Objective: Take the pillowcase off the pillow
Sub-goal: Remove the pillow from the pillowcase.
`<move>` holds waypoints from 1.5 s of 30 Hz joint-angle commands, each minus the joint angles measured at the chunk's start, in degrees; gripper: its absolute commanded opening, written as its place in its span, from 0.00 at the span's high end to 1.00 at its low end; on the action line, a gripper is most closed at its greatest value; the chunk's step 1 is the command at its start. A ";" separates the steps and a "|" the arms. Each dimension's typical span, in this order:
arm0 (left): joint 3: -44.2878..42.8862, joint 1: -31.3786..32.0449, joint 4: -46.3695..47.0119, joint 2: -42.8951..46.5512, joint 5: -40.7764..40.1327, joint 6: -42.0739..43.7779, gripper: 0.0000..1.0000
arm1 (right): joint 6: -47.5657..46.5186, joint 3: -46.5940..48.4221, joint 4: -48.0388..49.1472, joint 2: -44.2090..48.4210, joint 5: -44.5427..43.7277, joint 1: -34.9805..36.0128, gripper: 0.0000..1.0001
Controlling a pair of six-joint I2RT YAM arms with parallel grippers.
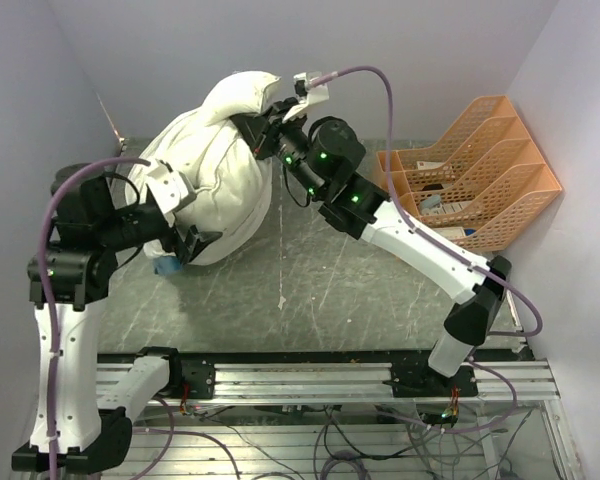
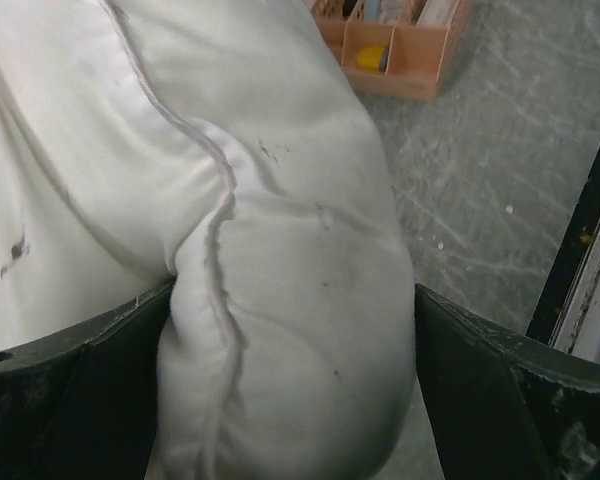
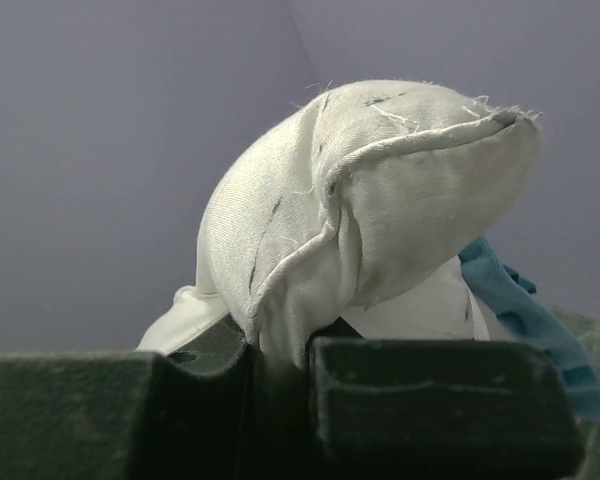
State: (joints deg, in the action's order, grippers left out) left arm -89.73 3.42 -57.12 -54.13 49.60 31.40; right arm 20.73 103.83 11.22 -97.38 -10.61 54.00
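The pillow [image 1: 215, 165], plump and off-white with small dark specks, is held off the table between both arms. My right gripper [image 1: 263, 125] is shut on a fold at its upper corner; in the right wrist view [image 3: 280, 370] that corner [image 3: 380, 190] stands above the jaws. My left gripper [image 1: 195, 243] is open around the pillow's lower end; in the left wrist view [image 2: 290, 400] the bulging pillow [image 2: 280, 250] fills the gap between both fingers. Of the pillowcase, only a teal edge shows, low behind the pillow [image 3: 525, 315] and under my left gripper [image 1: 167, 266].
An orange multi-slot file rack [image 1: 475, 175] with a few items stands at the right, also seen in the left wrist view [image 2: 400, 50]. Purple walls close in at left, back and right. The grey table [image 1: 320, 290] ends at the metal rail [image 1: 310, 375].
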 commanded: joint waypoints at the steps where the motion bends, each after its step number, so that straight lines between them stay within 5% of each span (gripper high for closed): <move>1: 10.97 -0.32 7.26 5.44 -5.45 -0.61 0.00 | -1.93 4.64 4.52 -0.82 -2.46 1.47 1.00; 3: 14.03 -0.34 14.36 7.14 -10.83 -3.35 0.09 | -2.01 4.20 4.27 -0.99 -2.17 1.63 1.00; 6: 12.56 -0.30 20.21 5.57 -17.36 -6.12 0.50 | -1.98 1.91 4.66 0.60 -0.66 0.87 0.99; 8: 8.95 -0.34 21.15 3.64 -19.09 -6.98 0.77 | -0.35 0.00 4.33 2.35 3.80 -1.79 0.86; 11: 3.09 -0.33 22.55 1.46 -18.59 -8.15 0.93 | 7.53 -4.04 4.64 4.88 20.05 -11.82 0.58; 14: -6.27 -0.27 23.18 -1.53 -16.77 -11.49 0.93 | 13.73 -10.49 9.13 7.68 34.38 -20.65 0.40; 17: -16.66 -0.33 21.34 -5.84 -11.75 -15.22 0.93 | 8.94 -17.08 9.19 12.26 37.55 -23.38 0.26; 28: -27.75 -0.34 20.66 -11.73 -6.71 -20.79 0.93 | -3.08 -41.04 13.20 26.65 37.93 -24.09 0.09; 38: -33.74 -0.29 16.47 -12.36 -6.79 -18.35 0.93 | 1.47 -43.84 22.44 11.65 40.74 -27.35 0.15; 45: -32.99 -0.34 9.83 -10.20 -3.85 -14.66 0.93 | 11.34 -33.92 33.55 -3.50 55.82 -30.26 0.11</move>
State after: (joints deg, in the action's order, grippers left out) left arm -120.73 3.44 -48.75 -66.85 42.26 14.13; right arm 25.65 63.70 34.33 -95.83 35.18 24.64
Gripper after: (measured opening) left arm 0.155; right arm 0.876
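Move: The left hand, open, has the pillow's near bulge almost between its fingers: its middle lies about 3 cm ahead, 2 cm left and 3 cm below, with a scrap of blue ruffle 4 cm ahead, 4 cm left and 15 cm down. The right hand already grips the pillow's far corner; from it the near bulge lies roughly 12 cm back, 10 cm left and 12 cm lower, the far ruffle some 14 cm ahead, 5 cm left and 8 cm down. The left hand dips about 4 cm going slightly forward and left, shuts on the near bulge and hoists it nearly 20 cm, tipping its fingers upward and easing back near the end. Once the left has hold, the right opens, lets go of the far corner, draws off right some 14 cm, pulls back briefly, then sinks forward, still open, beside the ruffle. ##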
